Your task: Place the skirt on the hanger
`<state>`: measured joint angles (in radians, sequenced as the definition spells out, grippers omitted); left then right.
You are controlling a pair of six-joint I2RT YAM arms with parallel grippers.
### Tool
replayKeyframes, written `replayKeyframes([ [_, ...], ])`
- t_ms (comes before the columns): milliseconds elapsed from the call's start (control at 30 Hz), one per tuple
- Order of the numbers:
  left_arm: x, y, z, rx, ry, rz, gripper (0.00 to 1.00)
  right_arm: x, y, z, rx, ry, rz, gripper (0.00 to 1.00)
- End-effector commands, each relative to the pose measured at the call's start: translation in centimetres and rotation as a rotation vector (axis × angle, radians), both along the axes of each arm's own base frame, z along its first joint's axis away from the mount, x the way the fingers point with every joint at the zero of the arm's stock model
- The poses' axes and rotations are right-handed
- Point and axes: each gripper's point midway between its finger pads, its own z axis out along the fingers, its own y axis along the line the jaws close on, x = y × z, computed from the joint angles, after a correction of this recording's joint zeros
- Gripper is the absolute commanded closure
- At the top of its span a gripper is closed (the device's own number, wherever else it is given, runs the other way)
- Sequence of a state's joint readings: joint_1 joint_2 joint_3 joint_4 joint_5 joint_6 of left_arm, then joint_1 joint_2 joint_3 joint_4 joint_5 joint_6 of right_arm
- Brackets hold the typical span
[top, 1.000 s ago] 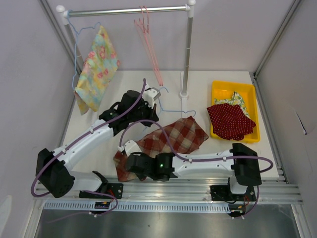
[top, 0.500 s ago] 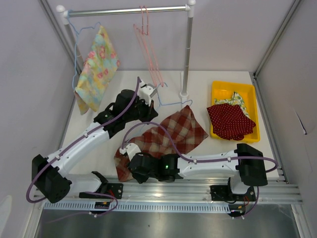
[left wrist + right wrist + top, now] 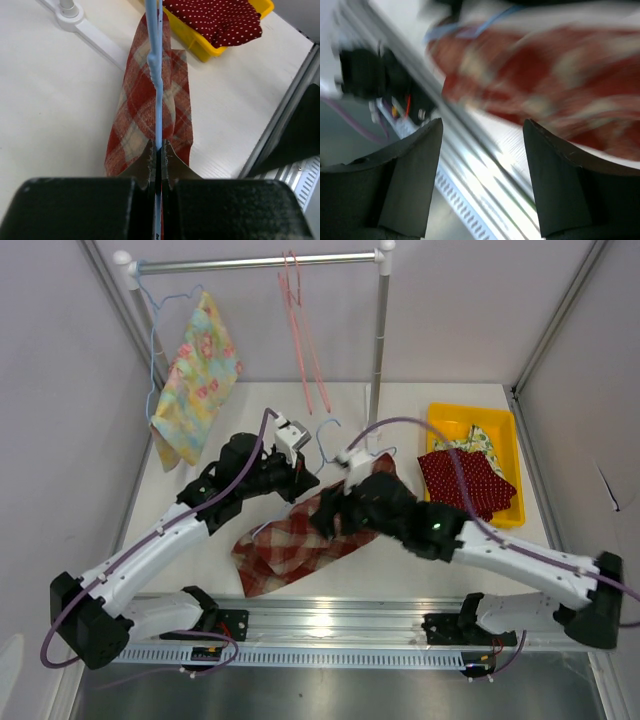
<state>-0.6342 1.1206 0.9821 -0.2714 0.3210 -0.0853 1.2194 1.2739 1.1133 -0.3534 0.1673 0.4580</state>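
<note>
The red plaid skirt (image 3: 285,545) lies bunched on the table, from the rack foot toward the front edge. My left gripper (image 3: 292,466) is shut on the wire of a blue hanger (image 3: 328,436). In the left wrist view that hanger (image 3: 156,75) runs straight out from the left gripper (image 3: 159,148), over the skirt (image 3: 135,115), with cloth on both sides of the wire. My right gripper (image 3: 328,518) hovers over the skirt's middle. Its view is blurred, but the right gripper (image 3: 482,131) is open and holds nothing, with the skirt (image 3: 545,75) beyond it.
A clothes rack (image 3: 260,262) spans the back with a floral cloth (image 3: 195,375) on a blue hanger and pink hangers (image 3: 300,330). Its post (image 3: 377,350) stands behind the skirt. A yellow tray (image 3: 437,420) at the right holds a red dotted cloth (image 3: 465,482). An aluminium rail (image 3: 400,620) lines the front edge.
My right gripper opened and let go of the skirt's front-left part, then swung up and right over the skirt's middle. The skirt bunched narrower. My left gripper shifted slightly with the hanger.
</note>
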Motion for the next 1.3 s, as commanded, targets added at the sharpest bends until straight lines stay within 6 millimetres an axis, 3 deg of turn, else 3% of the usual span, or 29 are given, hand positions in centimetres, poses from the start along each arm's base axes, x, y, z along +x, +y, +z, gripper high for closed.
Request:
replayKeyframes([
  [0,-0.9,-0.4,4.5,-0.099,-0.132,-0.07,1.0,4.9,-5.9,1.9,0.073,-0.007,-0.157,0.3],
  [33,-1.1,-0.3,4.9,-0.102,-0.136,-0.073,1.0,7.4,-8.5,3.2,0.115,-0.025,-0.243,0.3],
  [100,-1.4,-0.2,5.1,-0.102,-0.138,-0.08,1.0,8.5,-10.4,2.8,0.151,0.001,-0.256,0.3],
  [133,-1.5,-0.1,5.6,-0.109,-0.148,-0.08,1.0,10.3,-12.6,3.3,0.182,-0.006,-0.318,0.3],
  [200,-1.7,0.0,5.8,-0.109,-0.146,-0.083,1.0,11.0,-13.6,2.6,0.222,0.025,-0.302,0.3],
  [233,-1.9,0.1,6.0,-0.112,-0.15,-0.083,1.0,12.3,-15.3,2.3,0.235,0.028,-0.345,0.3],
  [300,-2.1,0.2,6.3,-0.116,-0.149,-0.086,1.0,13.3,-16.0,2.1,0.279,0.029,-0.335,0.3],
  [333,-2.2,0.2,6.4,-0.116,-0.149,-0.088,1.0,12.8,-15.9,1.2,0.302,0.069,-0.292,0.3],
  [367,-2.4,0.2,6.6,-0.119,-0.146,-0.09,1.0,13.7,-16.8,1.5,0.332,0.048,-0.309,0.3],
  [800,-2.8,0.2,8.1,-0.142,-0.155,-0.105,1.0,15.0,-17.6,-3.2,0.326,0.075,-0.304,0.29],
  [1000,-3.3,0.4,9.1,-0.155,-0.168,-0.107,1.0,15.5,-17.7,-4.1,0.316,0.075,-0.308,0.31],
  [1067,-3.6,0.6,9.1,-0.156,-0.164,-0.107,1.0,15.6,-17.7,-4.1,0.322,0.077,-0.309,0.36],
  [1100,-3.8,0.8,9.4,-0.159,-0.167,-0.103,1.0,15.4,-17.7,-3.8,0.33,0.084,-0.313,0.59],
  [1267,-4.3,1.6,10.3,-0.168,-0.191,-0.085,1.0,14.8,-18.2,-3.4,0.321,0.072,-0.332,0.74],
])
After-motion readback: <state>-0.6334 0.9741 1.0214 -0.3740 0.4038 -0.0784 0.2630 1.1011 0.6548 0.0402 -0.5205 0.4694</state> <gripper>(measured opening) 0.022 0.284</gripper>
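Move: The plaid skirt's right end, by the tip of the blue hanger, is some 18 cm to the right of the open right hand, 15 cm ahead and about 7 cm below. The hanger's hook is about 22 cm straight ahead of that hand, and the polka-dot skirt in the basket about 40 cm right, 22 cm ahead and 18 cm below. From the left hand, already holding the hanger, the plaid end lies about 20 cm right, 9 cm ahead and 7 cm lower. The plaid skirt's right end is where the right hand goes: a quick sweep right and forward, about 23 cm, first rising a little, then sinking roughly 10 cm onto it, wrist turned clockwise some 20 degrees. There its open fingers close in on the cloth beside the hanger tip. Meanwhile the left hand, still gripping the hanger, draws it up and back about 5 cm. ##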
